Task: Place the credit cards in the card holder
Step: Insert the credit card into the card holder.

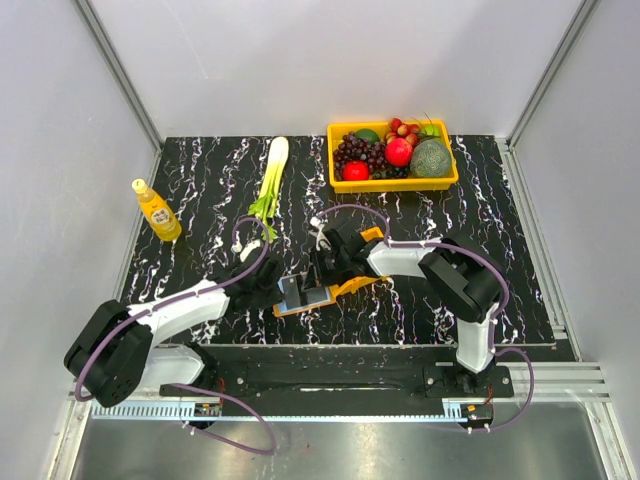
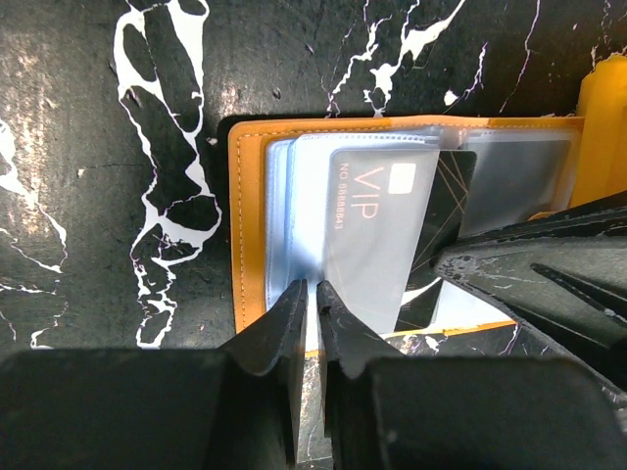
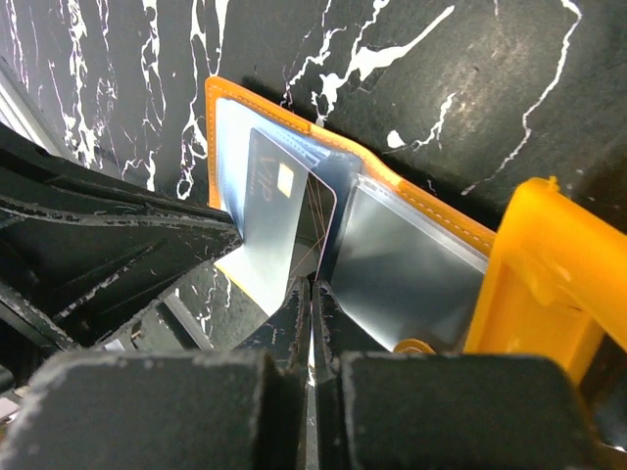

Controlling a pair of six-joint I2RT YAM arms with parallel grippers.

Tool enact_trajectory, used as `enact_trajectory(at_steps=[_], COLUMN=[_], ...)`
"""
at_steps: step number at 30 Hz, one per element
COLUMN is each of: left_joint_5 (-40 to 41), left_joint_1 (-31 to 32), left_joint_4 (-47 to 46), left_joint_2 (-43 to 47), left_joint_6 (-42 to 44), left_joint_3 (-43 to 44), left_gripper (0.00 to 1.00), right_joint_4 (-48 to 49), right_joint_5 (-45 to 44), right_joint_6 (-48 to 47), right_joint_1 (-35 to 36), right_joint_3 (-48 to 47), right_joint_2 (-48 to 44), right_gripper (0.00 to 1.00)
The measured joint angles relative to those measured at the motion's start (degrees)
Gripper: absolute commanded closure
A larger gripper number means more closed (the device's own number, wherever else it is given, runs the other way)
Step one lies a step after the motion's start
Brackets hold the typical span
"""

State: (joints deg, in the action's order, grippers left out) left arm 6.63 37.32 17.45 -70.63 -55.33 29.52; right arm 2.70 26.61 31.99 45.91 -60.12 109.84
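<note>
The orange card holder (image 1: pixel 292 311) lies open on the black marbled table between both arms, its clear sleeves up; it also shows in the left wrist view (image 2: pixel 247 225) and the right wrist view (image 3: pixel 421 201). A dark grey credit card marked VIP (image 2: pixel 377 211) stands partly inside a sleeve and shows in the right wrist view (image 3: pixel 279 211) too. My right gripper (image 3: pixel 313 284) (image 1: pixel 327 268) is shut on the card's right edge. My left gripper (image 2: pixel 313 286) (image 1: pixel 272 287) is shut on a pale clear sleeve at the holder's left end. No other cards are in view.
A small orange raised-wall tray (image 3: pixel 549 264) (image 2: pixel 602 127) sits just right of the holder. A yellow basket (image 1: pixel 392 185) of fruit stands at the back right. A green celery stalk lies at the back middle and a yellow bottle (image 1: pixel 157 210) stands at the left.
</note>
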Motion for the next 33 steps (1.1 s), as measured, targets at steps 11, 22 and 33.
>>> enact_trajectory(at_steps=[11, 22, 33], left_joint_5=[-0.3, 3.1, 6.5], left_joint_1=[-0.2, -0.4, -1.4], left_joint_4=[-0.9, 3.3, 5.6], left_joint_2=[0.5, 4.3, 8.5], left_joint_6=[0.0, 0.1, -0.2], left_joint_3=[-0.7, -1.3, -4.3], left_gripper=[0.79, 0.65, 0.66], right_joint_4=[0.1, -2.2, -2.3], right_joint_5=[-1.7, -5.0, -5.0], right_joint_6=[3.5, 5.9, 6.7], right_joint_1=[1.3, 3.9, 4.0], right_joint_3=[-0.7, -3.2, -3.2], right_joint_2=[1.0, 2.6, 2.6], right_gripper=[0.96, 1.0, 0.98])
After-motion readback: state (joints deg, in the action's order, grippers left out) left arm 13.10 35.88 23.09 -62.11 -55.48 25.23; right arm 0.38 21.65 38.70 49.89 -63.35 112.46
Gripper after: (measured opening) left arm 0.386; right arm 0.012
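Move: The VIP card sits partly in the blue sleeve of the card holder, its middle about 3 cm left of the right fingertips, level fore and aft and 1 cm lower; from the left hand that is 3 cm ahead, 4 cm right and 1 cm down. The holder's left edge is roughly 3 cm left of the left hand and 1 cm ahead. From the right hand, the clear pocket lies about 4 cm right and 2 cm ahead, the orange box some 15 cm right and 6 cm ahead. The right hand, fingers still shut and set against the card's right edge, pushes the card about 2 cm to the left, easing back and down by about 1 cm each, and then stays there. The left hand first keeps its place on the sleeve, then opens its fingers partway and shifts some 4 cm left and slightly back with a small counter-clockwise turn, ending with one finger past the holder's left edge and the other over the sleeve just inside it. ##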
